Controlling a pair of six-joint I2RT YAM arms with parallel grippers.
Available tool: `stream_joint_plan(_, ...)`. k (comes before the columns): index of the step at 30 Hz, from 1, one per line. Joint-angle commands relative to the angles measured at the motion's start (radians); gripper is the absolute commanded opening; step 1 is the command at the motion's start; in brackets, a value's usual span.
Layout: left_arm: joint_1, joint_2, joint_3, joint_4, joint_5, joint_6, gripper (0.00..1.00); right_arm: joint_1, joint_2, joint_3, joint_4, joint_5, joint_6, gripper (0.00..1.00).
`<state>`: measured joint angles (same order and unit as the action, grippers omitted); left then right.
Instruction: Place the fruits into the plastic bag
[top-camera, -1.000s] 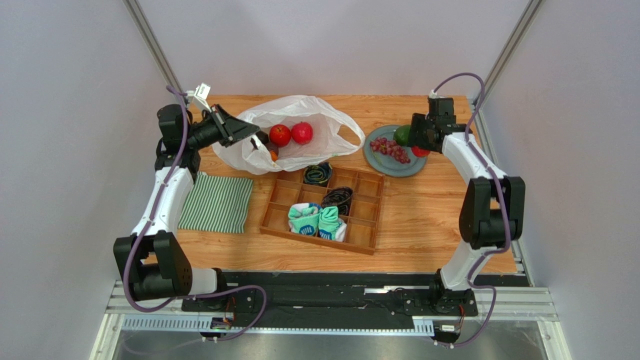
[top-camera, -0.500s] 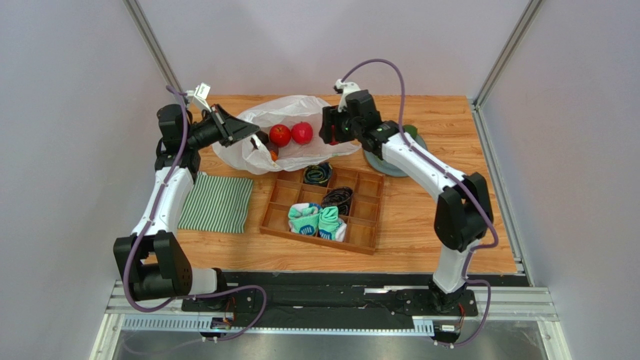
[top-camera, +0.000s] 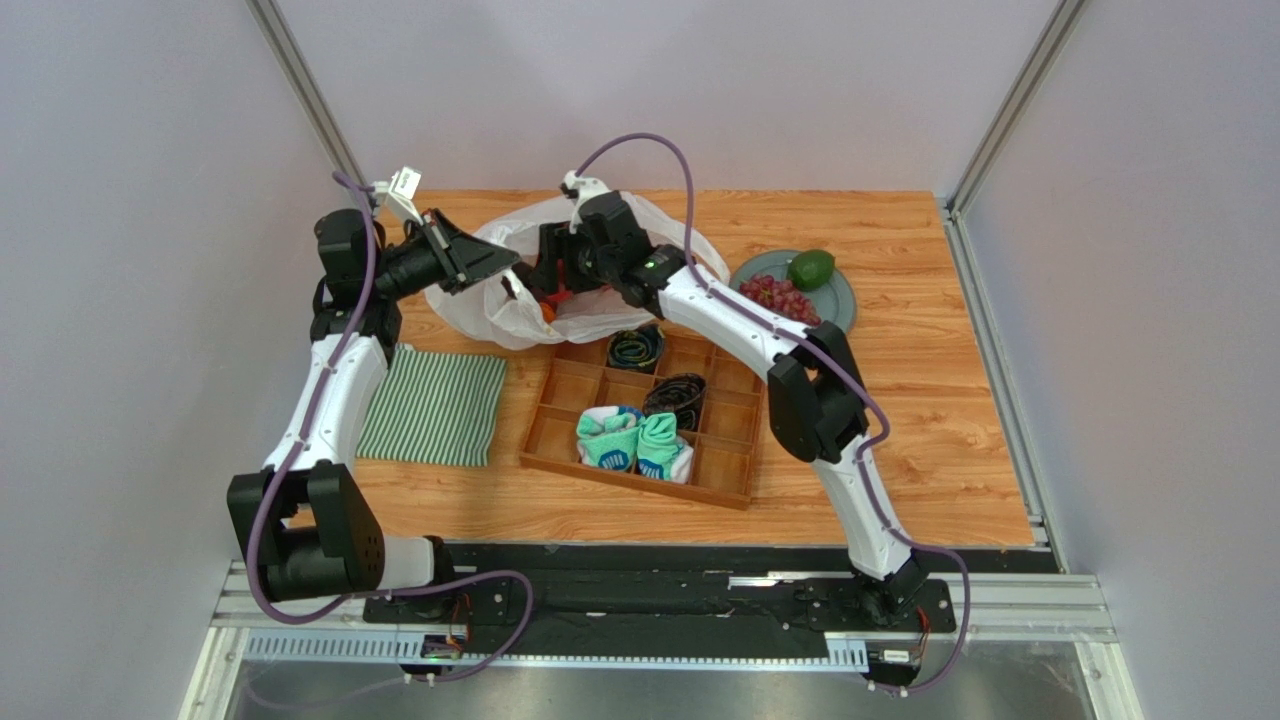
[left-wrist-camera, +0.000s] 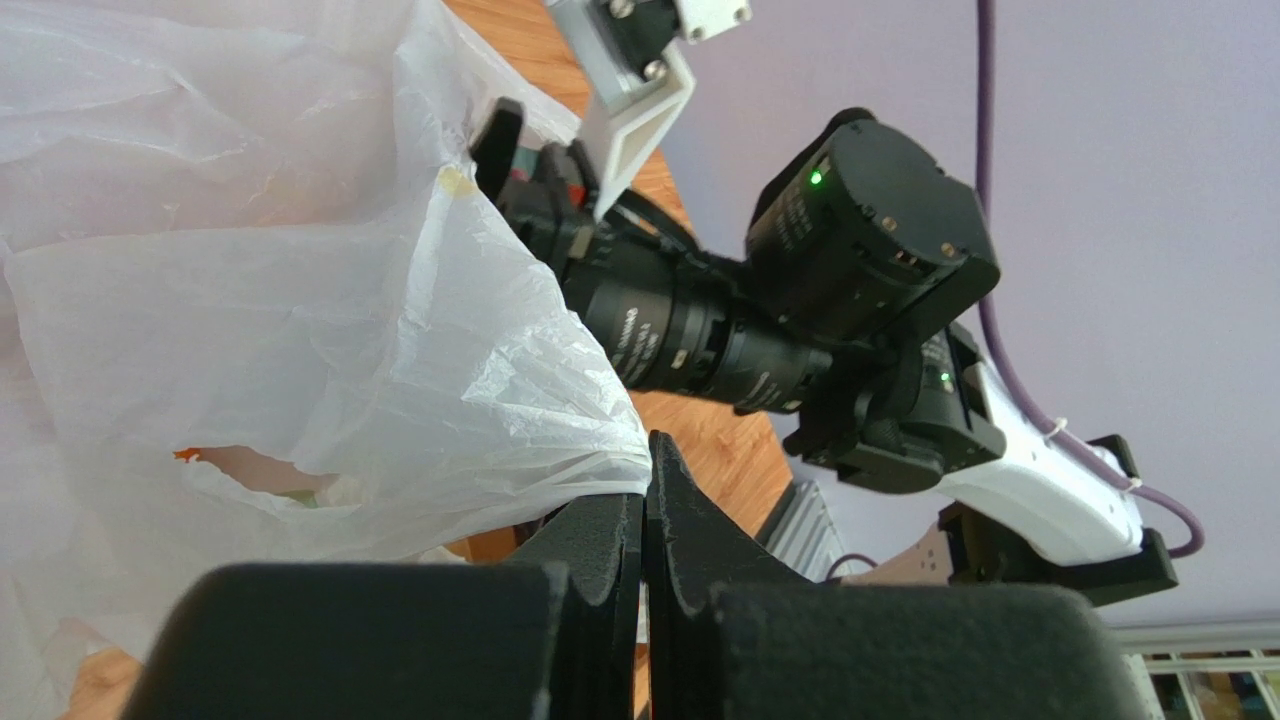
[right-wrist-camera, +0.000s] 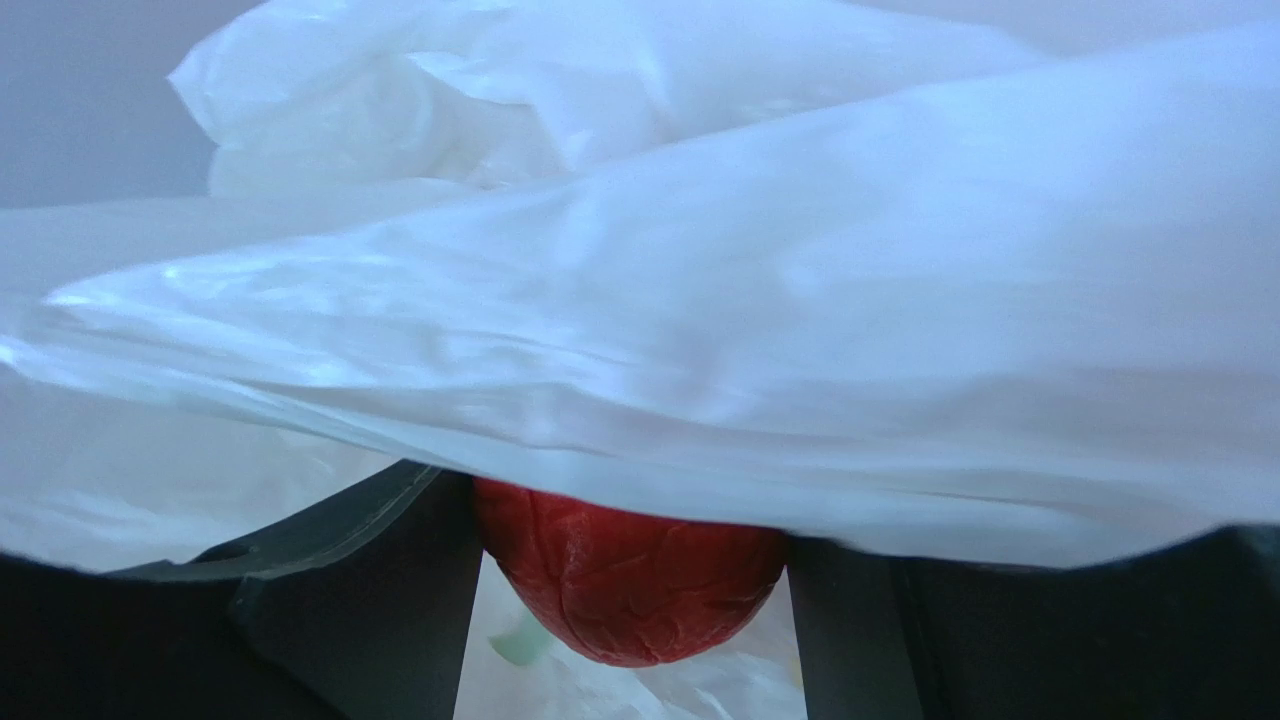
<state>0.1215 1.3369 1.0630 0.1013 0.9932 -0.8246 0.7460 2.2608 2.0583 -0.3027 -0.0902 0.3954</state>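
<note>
The white plastic bag (top-camera: 496, 312) lies at the back left of the table, and my left gripper (top-camera: 505, 272) is shut on its rim (left-wrist-camera: 451, 375), holding the mouth up. My right gripper (top-camera: 553, 279) reaches into that mouth, under a fold of bag film (right-wrist-camera: 751, 330). It is shut on a red apple (right-wrist-camera: 631, 578) held between its dark fingers (right-wrist-camera: 376, 600). A bit of orange fruit (top-camera: 547, 311) shows inside the bag. Purple-red grapes (top-camera: 777, 294) and a green avocado-like fruit (top-camera: 812, 269) rest on the grey plate (top-camera: 843, 305).
A wooden divided tray (top-camera: 732, 450) with rolled teal-and-white socks and coiled black cables (top-camera: 633, 438) sits in front of the bag. A green-and-white striped cloth (top-camera: 436, 405) lies at the left. The right arm (left-wrist-camera: 842, 270) stretches across the back of the table.
My right arm has swung left from the plate to the bag's mouth, carrying the red apple. It now covers the two red apples in the bag. The left arm has not moved.
</note>
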Motion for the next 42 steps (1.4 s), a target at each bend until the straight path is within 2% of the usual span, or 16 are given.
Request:
stream_joint_plan(1, 0.007, -0.022, 0.0, 0.038, 0.016, 0.001, 0.0, 0.038, 0.095, 0.149, 0.053, -0.034, 0.079, 0.43)
stream_joint_plan(7, 0.007, -0.022, 0.0, 0.04, 0.019, -0.004, 0.0, 0.056, 0.155, 0.195, 0.063, -0.078, 0.112, 0.48)
stream_joint_plan(10, 0.007, -0.022, -0.001, 0.04, 0.018, -0.005, 0.0, 0.058, 0.163, 0.191, 0.065, -0.105, 0.108, 0.61)
stream_joint_plan(11, 0.007, -0.024, -0.001, 0.04, 0.018, -0.007, 0.0, 0.058, 0.164, 0.191, 0.066, -0.112, 0.103, 0.71)
stream_joint_plan(14, 0.006, -0.022, -0.001, 0.043, 0.018, -0.008, 0.0, 0.058, 0.158, 0.18, 0.068, -0.121, 0.099, 0.8)
stream_joint_plan(22, 0.007, -0.024, -0.001, 0.044, 0.021, -0.008, 0.0, 0.059, 0.141, 0.163, 0.08, -0.123, 0.085, 0.87)
stream_joint_plan(25, 0.007, -0.024, -0.001, 0.046, 0.019, -0.008, 0.0, 0.059, 0.137, 0.161, 0.079, -0.123, 0.077, 0.96)
stream_joint_plan(34, 0.007, -0.025, -0.001, 0.046, 0.021, -0.008, 0.0, 0.056, 0.045, 0.065, 0.119, -0.095, 0.062, 0.96)
stream_joint_plan(42, 0.007, -0.025, 0.0, 0.046, 0.022, -0.01, 0.0, 0.046, -0.136, -0.113, 0.178, -0.065, 0.033, 0.99)
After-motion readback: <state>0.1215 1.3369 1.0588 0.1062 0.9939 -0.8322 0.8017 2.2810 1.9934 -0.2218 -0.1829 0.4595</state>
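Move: The right hand already has the red fruit inside the mouth of the plastic bag. The free spot in the bag's left part is about 6 cm to its left, 2 cm back and 8 cm below. Around that spot, counted from the hand and some 11 cm down, are the dark fruit 3 cm ahead and 6 cm left, the orange pumpkin 4 cm back and 2 cm left, and a red apple 4 cm straight ahead. From the left hand the spot is roughly 6 cm ahead, level sideways, 22 cm below. The right fingers let go of the red fruit inside the bag, spreading from two-thirds to nearly fully open. Before that the hand slides about 6 cm left, sinks some 3 cm and eases slightly back, deeper among the bagged fruit. Once open it pauses, then starts to withdraw to the right and a little back, just beginning to rise. The left hand stays in place, still pinching the bag's rim. ##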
